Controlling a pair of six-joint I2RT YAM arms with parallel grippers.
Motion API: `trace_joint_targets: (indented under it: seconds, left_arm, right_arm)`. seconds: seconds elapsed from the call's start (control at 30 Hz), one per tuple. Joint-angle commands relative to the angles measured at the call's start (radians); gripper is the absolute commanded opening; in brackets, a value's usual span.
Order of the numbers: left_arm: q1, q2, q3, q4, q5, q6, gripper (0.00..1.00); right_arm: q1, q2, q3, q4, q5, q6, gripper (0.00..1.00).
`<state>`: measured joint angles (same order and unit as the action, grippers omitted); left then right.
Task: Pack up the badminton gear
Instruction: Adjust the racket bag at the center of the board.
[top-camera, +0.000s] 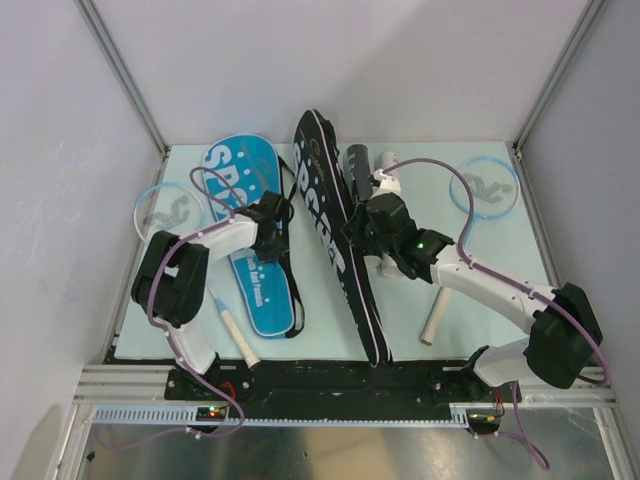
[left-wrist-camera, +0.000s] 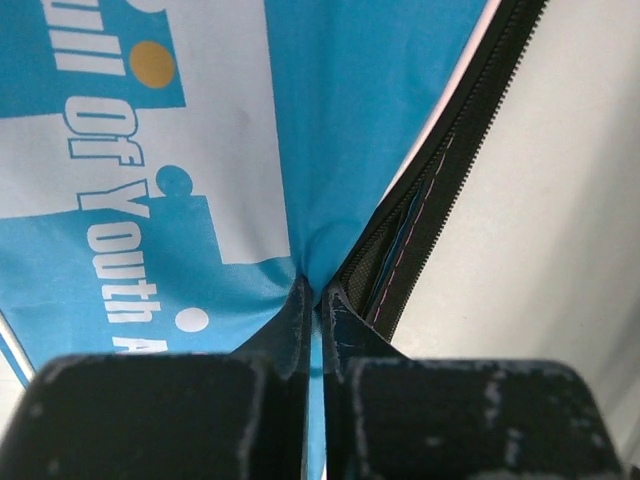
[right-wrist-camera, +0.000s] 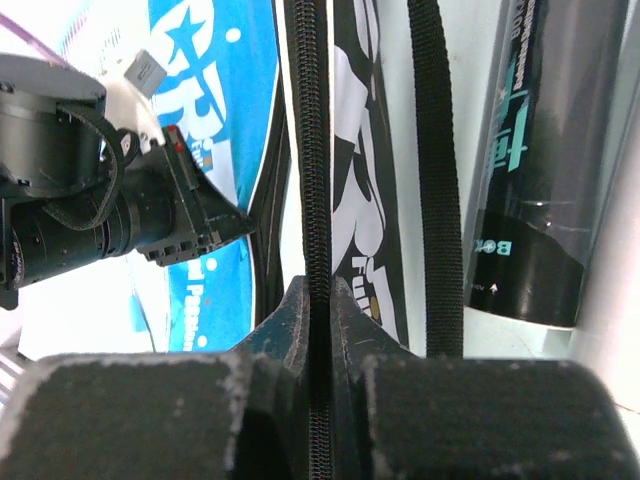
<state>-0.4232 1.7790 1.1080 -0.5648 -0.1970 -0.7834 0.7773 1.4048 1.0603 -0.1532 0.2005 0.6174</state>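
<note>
The blue cover (top-camera: 250, 262) lies flat at left of centre. My left gripper (top-camera: 280, 222) is shut on its fabric, right beside the open zipper edge (left-wrist-camera: 440, 190); a fold of blue cloth (left-wrist-camera: 310, 250) is pinched between the pads. The black cover (top-camera: 338, 250) stands on edge in the middle. My right gripper (right-wrist-camera: 320, 292) is shut on its zipper edge (right-wrist-camera: 308, 150). One racket (top-camera: 168, 208) lies far left, its white handle (top-camera: 238, 338) near the front. Another racket (top-camera: 485, 187) lies at right, handle (top-camera: 436, 315) toward the front. A black tube (top-camera: 357, 160) and a white tube (top-camera: 388, 160) sit behind the right gripper.
The black cover's carry strap (right-wrist-camera: 435, 180) runs between the cover and the black tube (right-wrist-camera: 540, 150). My left arm's wrist (right-wrist-camera: 100, 210) shows close on the left of the right wrist view. Grey walls and metal frame posts (top-camera: 125, 75) enclose the table on three sides.
</note>
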Motion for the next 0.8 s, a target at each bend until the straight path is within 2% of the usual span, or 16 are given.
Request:
trace_joint_targets:
  seconds: [0.0, 0.2, 0.27, 0.37, 0.5, 0.63, 0.77]
  left_arm:
    - [0.084, -0.04, -0.071, -0.052, -0.077, 0.046, 0.0]
    - [0.107, -0.072, -0.072, -0.051, -0.055, 0.076, 0.01]
    - [0.106, -0.077, -0.065, -0.052, -0.036, 0.085, 0.09]
    - [0.098, -0.104, -0.054, -0.052, -0.027, 0.101, 0.29]
    - [0.087, -0.155, -0.041, -0.052, -0.035, 0.114, 0.47]
    - [0.069, -0.16, -0.028, -0.052, -0.049, 0.122, 0.56]
    - [0.031, -0.113, 0.011, -0.051, -0.046, 0.155, 0.59]
  right_arm:
    - [-0.013, -0.089, 0.026, 0.141, 0.1, 0.023, 0.0]
    - [-0.007, -0.072, 0.027, 0.143, 0.097, 0.02, 0.0]
    - [-0.004, -0.051, 0.027, 0.169, 0.078, 0.024, 0.0]
    - [0.003, -0.021, 0.027, 0.192, 0.042, 0.029, 0.0]
    - [0.012, 0.012, 0.026, 0.215, 0.006, 0.042, 0.0]
    - [0.015, 0.029, 0.027, 0.22, -0.014, 0.053, 0.0]
    - [0.02, 0.041, 0.026, 0.228, -0.033, 0.05, 0.0]
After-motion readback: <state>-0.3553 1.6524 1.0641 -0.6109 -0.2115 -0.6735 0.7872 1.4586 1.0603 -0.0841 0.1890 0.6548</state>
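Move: The left hand already pinches the near part of the blue racket bag's right edge; that bag's middle lies about 10 cm left and 8 cm ahead, at table height. The black racket bag hangs about 21 cm to the right and 8 cm ahead. The right hand still grips the black bag's upper edge, its middle some 9 cm below and 2 cm left, level fore-and-aft; the black tube lies roughly 4 cm right, 6 cm ahead and 16 cm below. Left hand drags the blue bag's pinched edge some 3.5 cm left, then opens and rises; right keeps its grip. ##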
